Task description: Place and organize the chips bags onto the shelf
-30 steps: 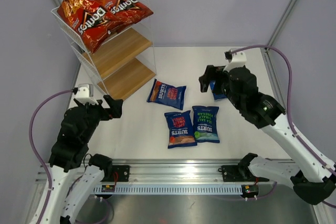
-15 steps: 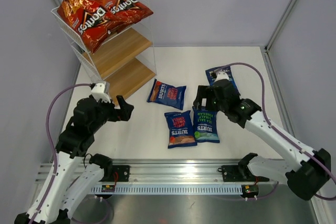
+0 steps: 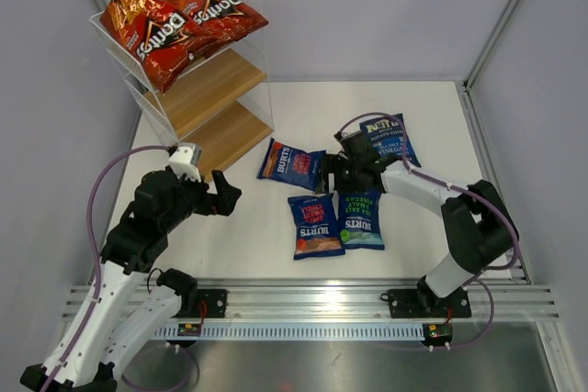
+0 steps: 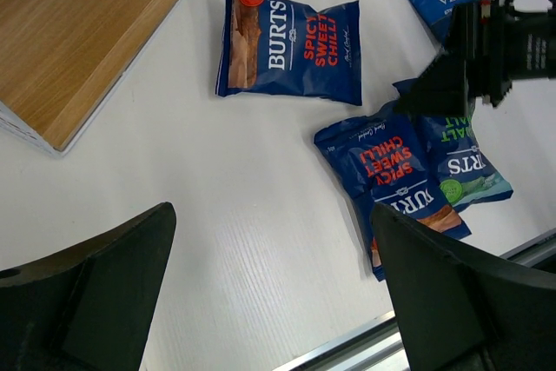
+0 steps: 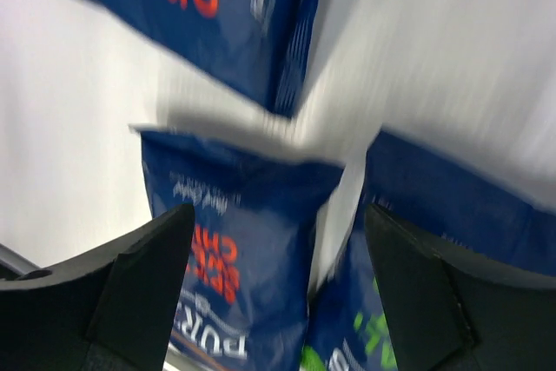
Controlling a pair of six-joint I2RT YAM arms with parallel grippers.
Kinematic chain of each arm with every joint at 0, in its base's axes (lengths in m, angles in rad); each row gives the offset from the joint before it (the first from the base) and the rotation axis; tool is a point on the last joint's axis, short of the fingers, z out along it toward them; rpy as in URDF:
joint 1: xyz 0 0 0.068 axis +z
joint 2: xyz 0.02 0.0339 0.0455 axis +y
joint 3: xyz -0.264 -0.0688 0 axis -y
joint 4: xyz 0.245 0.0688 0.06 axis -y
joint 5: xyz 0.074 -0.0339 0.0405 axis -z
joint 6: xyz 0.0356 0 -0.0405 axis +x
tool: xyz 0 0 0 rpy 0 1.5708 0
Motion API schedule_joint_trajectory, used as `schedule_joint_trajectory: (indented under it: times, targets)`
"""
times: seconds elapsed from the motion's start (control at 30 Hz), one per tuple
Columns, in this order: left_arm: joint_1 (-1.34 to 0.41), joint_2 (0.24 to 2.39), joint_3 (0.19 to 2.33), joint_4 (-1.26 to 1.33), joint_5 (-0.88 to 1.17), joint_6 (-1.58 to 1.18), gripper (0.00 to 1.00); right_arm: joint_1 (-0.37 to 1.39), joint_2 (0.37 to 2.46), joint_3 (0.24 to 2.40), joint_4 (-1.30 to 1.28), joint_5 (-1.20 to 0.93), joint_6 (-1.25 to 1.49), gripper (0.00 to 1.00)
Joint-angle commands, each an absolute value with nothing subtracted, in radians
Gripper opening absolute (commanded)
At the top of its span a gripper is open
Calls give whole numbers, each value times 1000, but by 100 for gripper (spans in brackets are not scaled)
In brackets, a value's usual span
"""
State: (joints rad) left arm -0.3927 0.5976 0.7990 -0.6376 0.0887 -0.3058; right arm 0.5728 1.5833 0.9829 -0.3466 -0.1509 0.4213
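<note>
The shelf [image 3: 209, 89] stands at the back left, with two red Doritos bags [image 3: 152, 32] [image 3: 213, 5] on its top tier. Four dark blue bags lie flat on the table: a Burts chilli bag [image 3: 292, 164], a second Burts chilli bag [image 3: 315, 225], a green-lettered Burts bag [image 3: 360, 218] and the Kettle bag [image 3: 388, 138]. My right gripper [image 3: 338, 172] is open and empty, low over the top edges of the two front Burts bags [image 5: 234, 241] [image 5: 434, 206]; that view is blurred. My left gripper [image 3: 225, 197] is open and empty over bare table, left of the bags [image 4: 291, 38] [image 4: 395, 184].
The shelf's lowest wooden board [image 4: 78, 32] lies just ahead and left of my left gripper. The right arm [image 4: 486, 41] shows at the right of the left wrist view. A metal rail [image 3: 303, 305] runs along the table's near edge. Grey walls enclose the back and sides.
The right arm has swung left and down, from over the Kettle bag to the front Burts bags, uncovering the Kettle bag. The left gripper has moved right towards the bags.
</note>
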Motion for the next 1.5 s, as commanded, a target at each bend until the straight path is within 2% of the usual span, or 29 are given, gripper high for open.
schedule_joint_trajectory:
  times: [0.0,0.17,0.4,0.53,0.9,1.0,1.13,1.17,1.27,1.47]
  targets:
    - [-400,598,796,-614,124,-288,99,494,1644,1048,-111,-215,405,86]
    - [-411,600,793,-612,124,-287,99,454,1784,1129,-35,-298,330,83]
    - [-413,607,795,-614,130,-285,99,417,1968,1252,23,-396,380,84]
    - [-413,606,795,-614,130,-284,99,417,2017,1253,61,-443,420,84]
    - [-414,609,795,-614,137,-284,99,416,2083,1131,291,-583,595,76]
    - [-414,607,795,-612,140,-282,99,417,2106,1101,324,-560,638,70]
    - [-414,607,795,-612,144,-282,99,416,2103,1046,383,-523,670,52]
    - [-414,609,793,-612,144,-282,99,417,2099,1036,429,-520,678,42]
    - [-414,609,795,-611,143,-282,99,417,2086,1016,506,-525,706,28]
    - [-414,606,798,-612,133,-282,99,417,2008,1002,578,-517,796,16]
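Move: The chips bag being fetched, the chili one nearest the shelf, has its middle about 11 cm ahead of the right hand, 9 cm to its left and 5 cm below. At about that same drop lie the other chili bag, some 7 cm back and 3 cm left, the green vinegar bag, 5 cm back and 6 cm right, and the far blue bag, 17 cm ahead and 13 cm right. From the left hand the wanted bag is roughly 19 cm ahead, 12 cm right and 21 cm down. Forward first and quickly, about 12 cm out to the right-hand end of the chili bag nearest the shelf, the right hand then swings left some 6 cm while sinking about 4. As it does, the wrist rolls some 30 degrees, its left side rising, and late on the wide-open fingers close and pinch that end of the bag. ##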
